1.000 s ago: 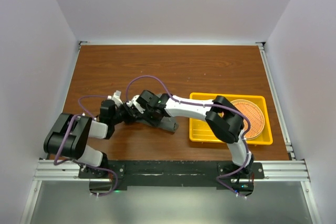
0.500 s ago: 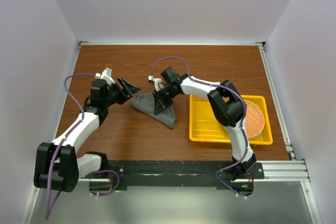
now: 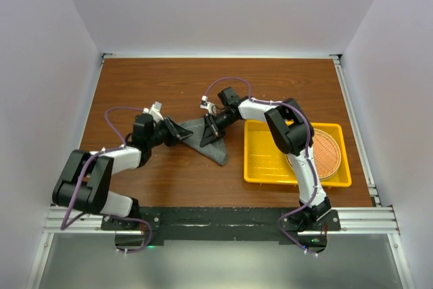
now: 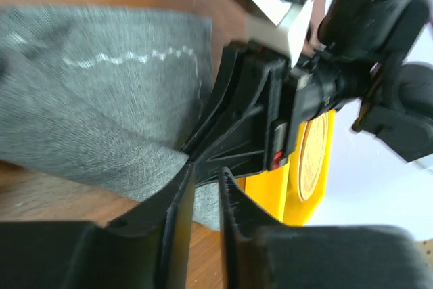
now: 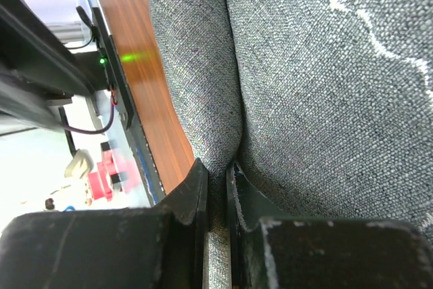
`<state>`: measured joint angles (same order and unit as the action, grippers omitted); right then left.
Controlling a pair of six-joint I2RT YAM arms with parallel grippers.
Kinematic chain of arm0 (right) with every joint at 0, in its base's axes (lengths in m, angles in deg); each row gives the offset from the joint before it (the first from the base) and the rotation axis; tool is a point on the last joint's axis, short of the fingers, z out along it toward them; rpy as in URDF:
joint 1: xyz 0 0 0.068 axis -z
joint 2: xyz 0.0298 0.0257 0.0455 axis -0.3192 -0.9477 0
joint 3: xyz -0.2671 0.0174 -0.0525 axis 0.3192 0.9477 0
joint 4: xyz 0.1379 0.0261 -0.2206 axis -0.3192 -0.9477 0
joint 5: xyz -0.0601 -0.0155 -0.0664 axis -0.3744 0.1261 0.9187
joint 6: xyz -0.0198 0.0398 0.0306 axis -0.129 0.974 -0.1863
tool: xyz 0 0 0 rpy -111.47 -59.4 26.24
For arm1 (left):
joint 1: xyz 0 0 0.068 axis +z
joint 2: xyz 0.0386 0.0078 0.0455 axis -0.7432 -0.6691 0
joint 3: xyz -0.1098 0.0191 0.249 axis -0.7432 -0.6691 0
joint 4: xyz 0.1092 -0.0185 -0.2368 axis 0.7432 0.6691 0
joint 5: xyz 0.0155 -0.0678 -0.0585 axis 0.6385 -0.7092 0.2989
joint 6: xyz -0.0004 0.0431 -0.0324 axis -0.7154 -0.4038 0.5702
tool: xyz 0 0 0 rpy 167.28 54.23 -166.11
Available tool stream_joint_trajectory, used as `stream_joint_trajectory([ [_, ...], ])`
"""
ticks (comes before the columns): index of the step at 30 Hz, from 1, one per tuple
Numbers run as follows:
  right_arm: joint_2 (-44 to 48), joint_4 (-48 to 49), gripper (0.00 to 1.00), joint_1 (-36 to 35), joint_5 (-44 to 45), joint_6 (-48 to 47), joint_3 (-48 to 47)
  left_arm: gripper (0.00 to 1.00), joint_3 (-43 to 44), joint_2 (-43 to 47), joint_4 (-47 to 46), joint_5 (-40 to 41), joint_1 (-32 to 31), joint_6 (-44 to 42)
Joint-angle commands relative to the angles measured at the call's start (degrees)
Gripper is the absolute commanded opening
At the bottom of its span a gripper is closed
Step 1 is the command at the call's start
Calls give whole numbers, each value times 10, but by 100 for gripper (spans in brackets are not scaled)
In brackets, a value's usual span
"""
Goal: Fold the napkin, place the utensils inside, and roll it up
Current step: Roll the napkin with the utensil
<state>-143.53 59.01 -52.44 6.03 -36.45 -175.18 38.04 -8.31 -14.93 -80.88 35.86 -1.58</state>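
The dark grey napkin [image 3: 211,147] lies on the table as a folded wedge left of the tray; its pale stitched line shows in the left wrist view [image 4: 101,99]. My right gripper [image 3: 211,131] is shut on a fold of the napkin [image 5: 304,99], with cloth pinched between its jaws [image 5: 215,167]. My left gripper [image 3: 181,132] points at the napkin's left corner. Its jaws [image 4: 206,170] stand a narrow gap apart with only wood and cloth seen through the gap. The utensils are out of view.
A yellow tray [image 3: 260,167] sits right of the napkin and holds a round woven orange mat [image 3: 321,153]. The right arm reaches over the tray's upper left corner. White walls close the table at the back and both sides.
The left gripper swung away up-left with jaws wide, then came back to the napkin's left corner with jaws narrowed. The right gripper shifted up-right, still holding the napkin, which spread into a wedge.
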Motion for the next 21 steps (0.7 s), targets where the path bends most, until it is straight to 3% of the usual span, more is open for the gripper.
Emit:
stream_joint_trajectory([
  [1,-38,-44,7,-6,162,-22,44,18,-36,-56,-199,-13,-23,51],
  [3,-38,-49,6,-6,163,-27,46,16,-53,-83,-265,-3,-23,64],
  [11,-15,-78,11,-8,177,-34,28,6,-105,-204,-364,20,-23,42],
  [15,6,-101,22,-8,196,-36,13,3,-120,-282,-407,17,-22,42],
  [21,42,-152,39,-14,232,-56,-19,1,-128,-299,-382,21,-21,24],
])
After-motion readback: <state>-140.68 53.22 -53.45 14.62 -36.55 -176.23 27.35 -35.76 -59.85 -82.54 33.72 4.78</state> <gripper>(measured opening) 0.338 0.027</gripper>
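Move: The napkin's rolled near edge lies about 4 cm to the left hand's right, 1 cm back and some 7 cm below it. The right hand already pinches this edge, so the edge is right at its finger pads. From the left hand, the flat part of the napkin spreads roughly 4 cm farther out and 6 cm to the right, about 8 cm down. The yellow tray's middle is some 38 cm to the right and 4 cm back, down at table height. Down about 6 cm, drifting slightly back and to the right, the left hand sinks to the near side of the napkin roll, close beside the right fingers, shutting its own part-open fingers until the tips rest against the cloth. The right hand stays where it is until the left is nearly down, then opens its fingers about a quarter of their range around the roll, tilting some 10 degrees. ##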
